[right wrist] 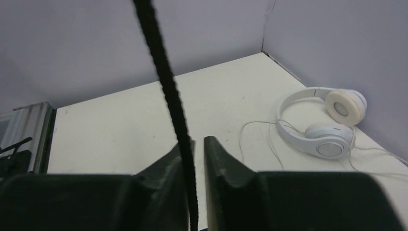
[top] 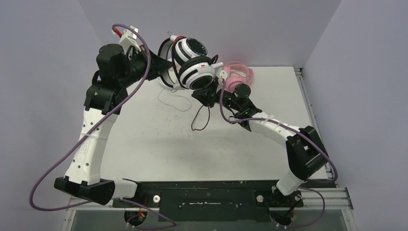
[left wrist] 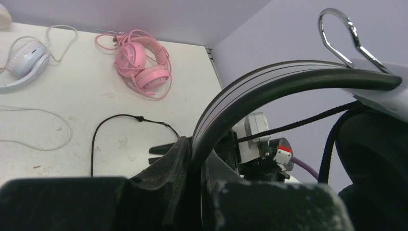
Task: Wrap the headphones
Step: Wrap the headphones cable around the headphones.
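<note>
My left gripper [top: 162,67] [left wrist: 199,149] is shut on the black headband [left wrist: 269,82] of the black-and-white headphones [top: 193,62] and holds them up above the table's back. Their thin black cable [top: 202,118] [right wrist: 168,86] hangs down and runs between the fingers of my right gripper [top: 208,96] [right wrist: 198,142]. Those jaws stand narrowed to a slit around the cable, which lies against the left finger. The pink headphones [top: 238,74] [left wrist: 144,65] lie at the back of the table with their cable around them. The white headphones [left wrist: 24,60] [right wrist: 322,137] lie on the table and are hidden in the top view.
A loose white cable [top: 175,101] [left wrist: 43,130] trails over the white table [top: 159,144]. Part of the black cable [left wrist: 120,127] rests on the table surface. Walls close the back and both sides. A metal rail [top: 308,96] runs along the table's right edge.
</note>
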Available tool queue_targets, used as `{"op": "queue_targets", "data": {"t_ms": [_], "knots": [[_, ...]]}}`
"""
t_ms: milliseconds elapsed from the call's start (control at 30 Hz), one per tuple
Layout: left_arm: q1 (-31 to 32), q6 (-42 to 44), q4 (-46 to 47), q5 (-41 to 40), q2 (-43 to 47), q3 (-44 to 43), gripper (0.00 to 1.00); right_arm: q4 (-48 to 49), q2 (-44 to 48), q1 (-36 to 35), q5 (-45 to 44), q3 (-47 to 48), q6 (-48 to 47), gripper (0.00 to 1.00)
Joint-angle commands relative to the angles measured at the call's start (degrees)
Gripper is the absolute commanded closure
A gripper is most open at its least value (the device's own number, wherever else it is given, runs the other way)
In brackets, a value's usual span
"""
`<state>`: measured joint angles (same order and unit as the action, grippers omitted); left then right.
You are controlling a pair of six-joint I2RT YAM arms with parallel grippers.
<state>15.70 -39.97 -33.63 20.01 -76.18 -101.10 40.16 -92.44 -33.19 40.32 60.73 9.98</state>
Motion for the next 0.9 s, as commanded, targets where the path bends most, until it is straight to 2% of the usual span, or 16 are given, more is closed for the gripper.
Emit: {"op": "queue_targets", "data": {"t_ms": [0,33,100,233,367,633,733,867], "knots": [[0.12,-0.89,4.89,-2.09,1.16,-1.76,1.00,2.41,2.57,-3.77,1.58,-0.38,-1.26,0.93],[0.12,-0.59,4.80,-3.35,0.75,-1.92,1.00,2.00,3.31,-5.00,0.75,-1.53,-1.45,0.97],[0.12,0.50,3.56,-5.66,-0.29,-2.55,1.00,0.88,5.14,-7.86,0.02,-3.98,-1.75,0.99],[0.12,3.97,2.01,-11.80,-1.42,-1.30,1.00,3.67,10.82,-13.31,-1.98,-11.27,0.46,0.87],[0.12,6.38,2.95,-16.77,-1.11,1.90,1.00,7.52,15.54,-17.34,-3.36,-16.10,5.01,0.86],[0.20,10.45,13.54,-27.07,3.79,16.39,1.00,11.40,18.19,-21.73,-4.39,-15.09,14.19,0.90],[0.27,13.02,18.45,-33.06,6.45,23.95,1.00,8.01,17.74,-21.66,-6.01,-11.68,15.89,0.95],[1.02,20.60,22.24,-42.50,9.40,30.69,1.00,-6.06,16.78,-21.37,-8.15,-5.01,15.20,0.98]]}}
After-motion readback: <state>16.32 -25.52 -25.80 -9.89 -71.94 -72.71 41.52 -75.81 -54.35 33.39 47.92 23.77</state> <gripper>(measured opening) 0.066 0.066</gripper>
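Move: The headphones cable runs right between the right hand's half-shut pads. From that hand, the black-and-white ear cups hang about 12 cm above and 2 cm forward, with no sideways offset. The white headphones lie roughly 30 cm ahead, 11 cm left and 25 cm lower. The left hand holds the headband; the cable's pinching spot lies some 9 cm to its right, 2 cm back and 13 cm below. Right hand pinches the cable, pulling back about 18 cm, while the left lowers the headphones roughly 17 cm, leftward. ##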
